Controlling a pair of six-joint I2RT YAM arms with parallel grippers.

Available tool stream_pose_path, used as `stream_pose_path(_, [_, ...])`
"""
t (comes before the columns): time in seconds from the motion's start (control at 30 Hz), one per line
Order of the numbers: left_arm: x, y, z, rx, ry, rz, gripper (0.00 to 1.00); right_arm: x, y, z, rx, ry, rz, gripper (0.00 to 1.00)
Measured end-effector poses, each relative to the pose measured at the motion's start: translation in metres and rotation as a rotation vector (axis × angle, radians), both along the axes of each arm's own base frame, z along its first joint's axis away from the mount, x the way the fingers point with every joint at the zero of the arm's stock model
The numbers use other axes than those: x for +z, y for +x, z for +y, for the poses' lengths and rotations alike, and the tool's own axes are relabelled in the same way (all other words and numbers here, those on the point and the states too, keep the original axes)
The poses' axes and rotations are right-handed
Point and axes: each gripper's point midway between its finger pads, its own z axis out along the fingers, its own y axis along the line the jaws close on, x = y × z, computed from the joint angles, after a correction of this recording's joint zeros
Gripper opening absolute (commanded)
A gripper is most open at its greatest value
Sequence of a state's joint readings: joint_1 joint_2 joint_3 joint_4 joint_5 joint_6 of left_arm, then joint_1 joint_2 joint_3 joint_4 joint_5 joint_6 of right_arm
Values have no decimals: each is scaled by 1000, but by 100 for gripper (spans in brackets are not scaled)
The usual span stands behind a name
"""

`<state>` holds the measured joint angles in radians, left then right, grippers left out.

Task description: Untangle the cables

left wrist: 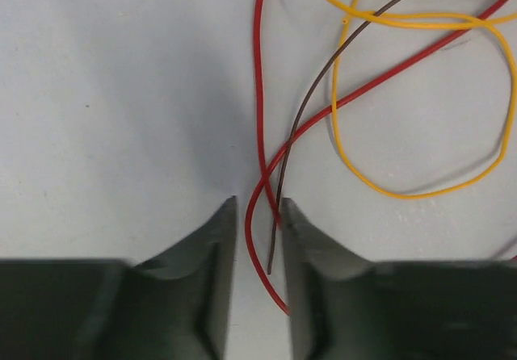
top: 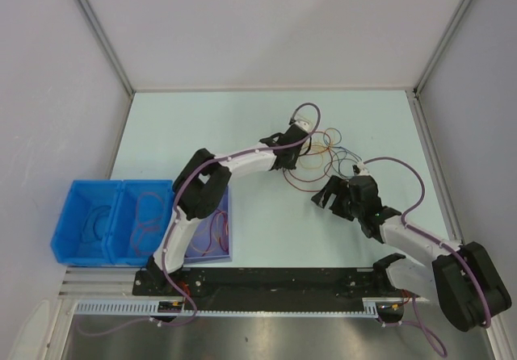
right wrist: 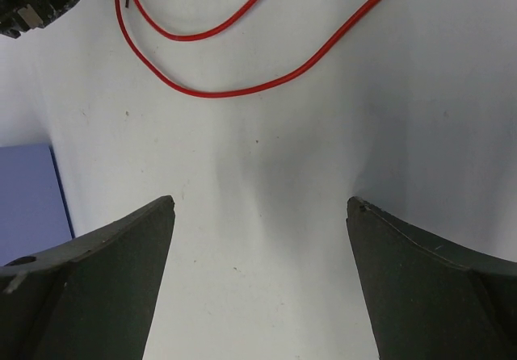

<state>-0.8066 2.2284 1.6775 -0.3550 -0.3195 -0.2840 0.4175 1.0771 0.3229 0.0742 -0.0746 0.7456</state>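
The cables [top: 327,154] lie in a loose tangle of red, yellow and dark loops at the table's middle right. My left gripper [top: 287,165] is down at the tangle's left edge. In the left wrist view its jaws [left wrist: 258,201] stand narrow but open around a red cable [left wrist: 258,94] and the free end of a brown cable [left wrist: 303,118]; the red one touches the right finger. A yellow cable [left wrist: 339,118] loops to the right. My right gripper [top: 327,198] hovers wide open just below the tangle, nothing between its fingers [right wrist: 260,200]. Red cable [right wrist: 218,94] lies ahead of it.
Two blue bins [top: 89,219] [top: 141,215] stand at the left, each holding cable loops. A lilac tray [top: 229,247] beside them holds more loops, partly under the left arm. Grey walls enclose the table on three sides.
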Motion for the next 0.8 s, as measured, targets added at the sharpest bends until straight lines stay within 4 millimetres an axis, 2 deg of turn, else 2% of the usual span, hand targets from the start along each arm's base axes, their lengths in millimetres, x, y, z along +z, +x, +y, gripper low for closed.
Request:
stream_pose_path(0.03, [0,0,1,1,0,0,9,0,1,0,0,4,-1,91])
stream_pose_path(0.07, [-2,1,2,4,-1,1,1,0,2,0,0,8,-2,91])
stream_pose_path(0.13, [-7,-1,5,11,4,5,0,0,3,1,1,16,-1,91])
stream_pose_path(0.33, [-3,-12,14,14,4,15,0,1,5,2,4,31,-2,90])
stream_pose_path(0.43, [12,-16,19,14,5,14,0,1,5,2,7,35,-3,90])
stream_pose_path(0.5, [32,-16,21,16,-11,-8,0,1,6,2,6,35,-2,90])
stream_pose_path(0.57, [60,-17,24,22,-34,-39,0,1,6,2,6,36,-3,90])
stream_pose_path(0.63, [95,-19,27,25,-71,-80,0,1,6,2,6,36,-3,90])
stream_pose_path(0.8, [197,-31,40,26,-223,-228,0,1,6,2,6,36,-4,90])
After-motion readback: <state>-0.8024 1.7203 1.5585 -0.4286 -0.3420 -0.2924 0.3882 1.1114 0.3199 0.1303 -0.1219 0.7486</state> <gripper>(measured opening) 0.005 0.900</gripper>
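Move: The crossing of the red cable, with a thin dark strand beside it, lies practically between my left fingertips, about 1 cm below them. The knot of the tangle sits some 12 cm to the right and 6 cm farther out, and the yellow loop about 7 cm right and 2 cm ahead. The red cable's near end is roughly 12 cm right and 6 cm back. From my idle right hand that crossing is about 10 cm ahead, 10 cm left and 4 cm lower. I snap my half-open left fingers fully shut on the red cable, and the dark strand with it, down at the table top. I ease left and back a couple of centimetres while staying low, then lift fast, about 20 cm up, still drifting left and back away from the knot. On the way up my fingertips swing somewhat forward, by some 15 to 20 degrees in all. ##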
